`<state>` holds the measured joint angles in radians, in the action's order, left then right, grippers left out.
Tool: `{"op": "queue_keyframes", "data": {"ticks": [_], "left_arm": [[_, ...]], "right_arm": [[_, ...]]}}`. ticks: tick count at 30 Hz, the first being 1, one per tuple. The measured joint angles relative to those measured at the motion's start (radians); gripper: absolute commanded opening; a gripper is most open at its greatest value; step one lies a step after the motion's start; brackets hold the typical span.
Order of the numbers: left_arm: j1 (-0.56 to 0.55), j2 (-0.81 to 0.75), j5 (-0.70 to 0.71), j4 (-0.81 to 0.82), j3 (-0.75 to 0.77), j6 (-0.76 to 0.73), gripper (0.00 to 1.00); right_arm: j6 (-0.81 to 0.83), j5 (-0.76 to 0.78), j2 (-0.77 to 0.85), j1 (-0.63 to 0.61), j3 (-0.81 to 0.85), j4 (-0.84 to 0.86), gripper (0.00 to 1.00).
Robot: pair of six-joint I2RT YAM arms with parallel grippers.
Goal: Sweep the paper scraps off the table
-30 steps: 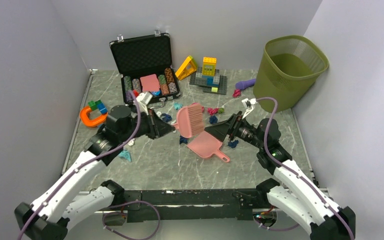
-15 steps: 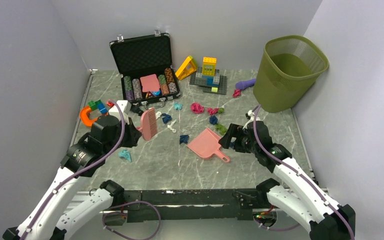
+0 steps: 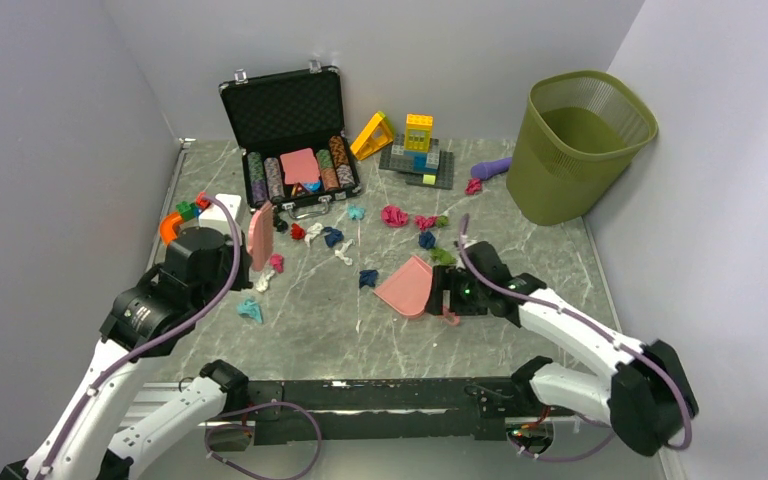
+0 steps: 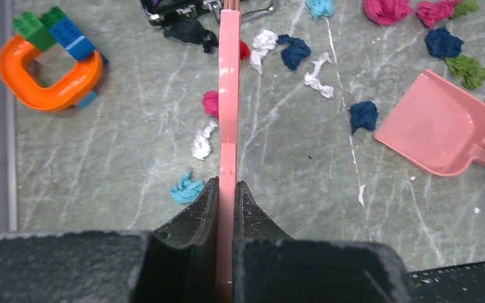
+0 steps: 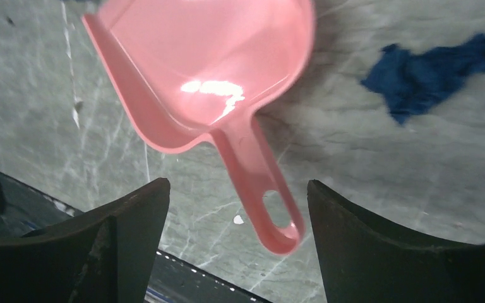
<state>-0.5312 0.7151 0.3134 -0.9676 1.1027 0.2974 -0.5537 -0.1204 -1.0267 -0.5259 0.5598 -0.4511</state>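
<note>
Paper scraps lie across the middle of the table (image 3: 310, 325): magenta (image 3: 394, 215), red (image 3: 298, 231), dark blue (image 3: 368, 277), white (image 3: 344, 252), teal (image 3: 250, 310). My left gripper (image 3: 245, 252) is shut on the handle of a pink brush (image 3: 260, 235); in its wrist view the gripper (image 4: 227, 186) holds the brush (image 4: 229, 95) edge-on above a magenta scrap (image 4: 210, 102), with a white scrap (image 4: 201, 142) and a teal scrap (image 4: 186, 188) to its left. My right gripper (image 5: 237, 183) is open, its jaws either side of the handle of the pink dustpan (image 5: 208, 57), beside a dark blue scrap (image 5: 436, 69). In the top view the right gripper (image 3: 447, 300) is low at the dustpan (image 3: 405, 285).
A green bin (image 3: 575, 140) stands at the back right. An open black case (image 3: 290, 135) of poker chips is at the back. An orange ring with blocks (image 3: 182, 228) is at the left. Building blocks (image 3: 418, 150) and a purple item (image 3: 492, 167) are behind the scraps.
My left arm has pulled the brush from the table's middle back to the left. My right gripper has dropped down and in over the dustpan's handle.
</note>
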Motion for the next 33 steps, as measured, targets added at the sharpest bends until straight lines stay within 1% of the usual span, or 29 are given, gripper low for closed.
{"op": "queue_keyframes", "data": {"ticks": [3, 6, 9, 13, 17, 23, 27, 31, 33], "left_arm": [[0.000, 0.000, 0.040, -0.002, 0.016, -0.026, 0.00], [0.000, 0.000, 0.062, -0.003, 0.026, -0.042, 0.00], [0.000, -0.005, 0.064, -0.003, 0.028, -0.047, 0.00], [0.000, -0.020, 0.063, -0.003, 0.028, -0.049, 0.00], [0.000, -0.036, 0.065, -0.002, 0.028, -0.050, 0.00], [0.000, -0.037, 0.066, -0.003, 0.028, -0.056, 0.00], [0.000, -0.035, 0.069, -0.003, 0.028, -0.068, 0.00], [0.000, -0.014, 0.095, -0.014, 0.032, -0.069, 0.00], [0.000, 0.013, 0.116, -0.035, 0.042, -0.072, 0.00]], "right_arm": [[0.028, 0.008, -0.115, -0.086, 0.027, 0.018, 0.87], [0.051, 0.044, -0.240, -0.179, 0.102, 0.010, 0.87], [0.066, 0.098, -0.332, -0.264, 0.183, 0.004, 0.87], [0.073, 0.166, -0.369, -0.330, 0.231, -0.015, 0.86], [0.074, 0.225, -0.374, -0.360, 0.241, -0.046, 0.83], [0.071, 0.276, -0.378, -0.382, 0.241, -0.092, 0.70], [0.068, 0.288, -0.381, -0.385, 0.236, -0.094, 0.63], [0.063, 0.303, -0.395, -0.385, 0.231, -0.093, 0.60], [0.063, 0.304, -0.410, -0.385, 0.231, -0.090, 0.54]]}}
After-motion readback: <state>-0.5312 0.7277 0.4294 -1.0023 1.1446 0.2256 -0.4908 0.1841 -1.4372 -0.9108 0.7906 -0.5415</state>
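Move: From the right hand the dustpan handle lies just below: about 1 cm ahead, 2 cm left and 5 cm down. The pan itself is some 7 cm ahead and 10 cm left, with a navy scrap at its lip 8 cm ahead, 18 cm left. A blue scrap sits 6 cm ahead, 3 cm right; a green one 13 cm ahead, 2 cm left. From the left hand, the handle is level ahead, about 37 cm right and 25 cm down. Leftward and down over the dustpan handle, the right hand swings about 7 cm, turning some 15 degrees counter-clockwise. It then eases back right 2 cm and keeps sinking, its fingers tipping to point more steeply down and partly closing around the handle without pinching it. The left hand keeps its hold on the brush, drifting about 2 cm left and slightly up. ##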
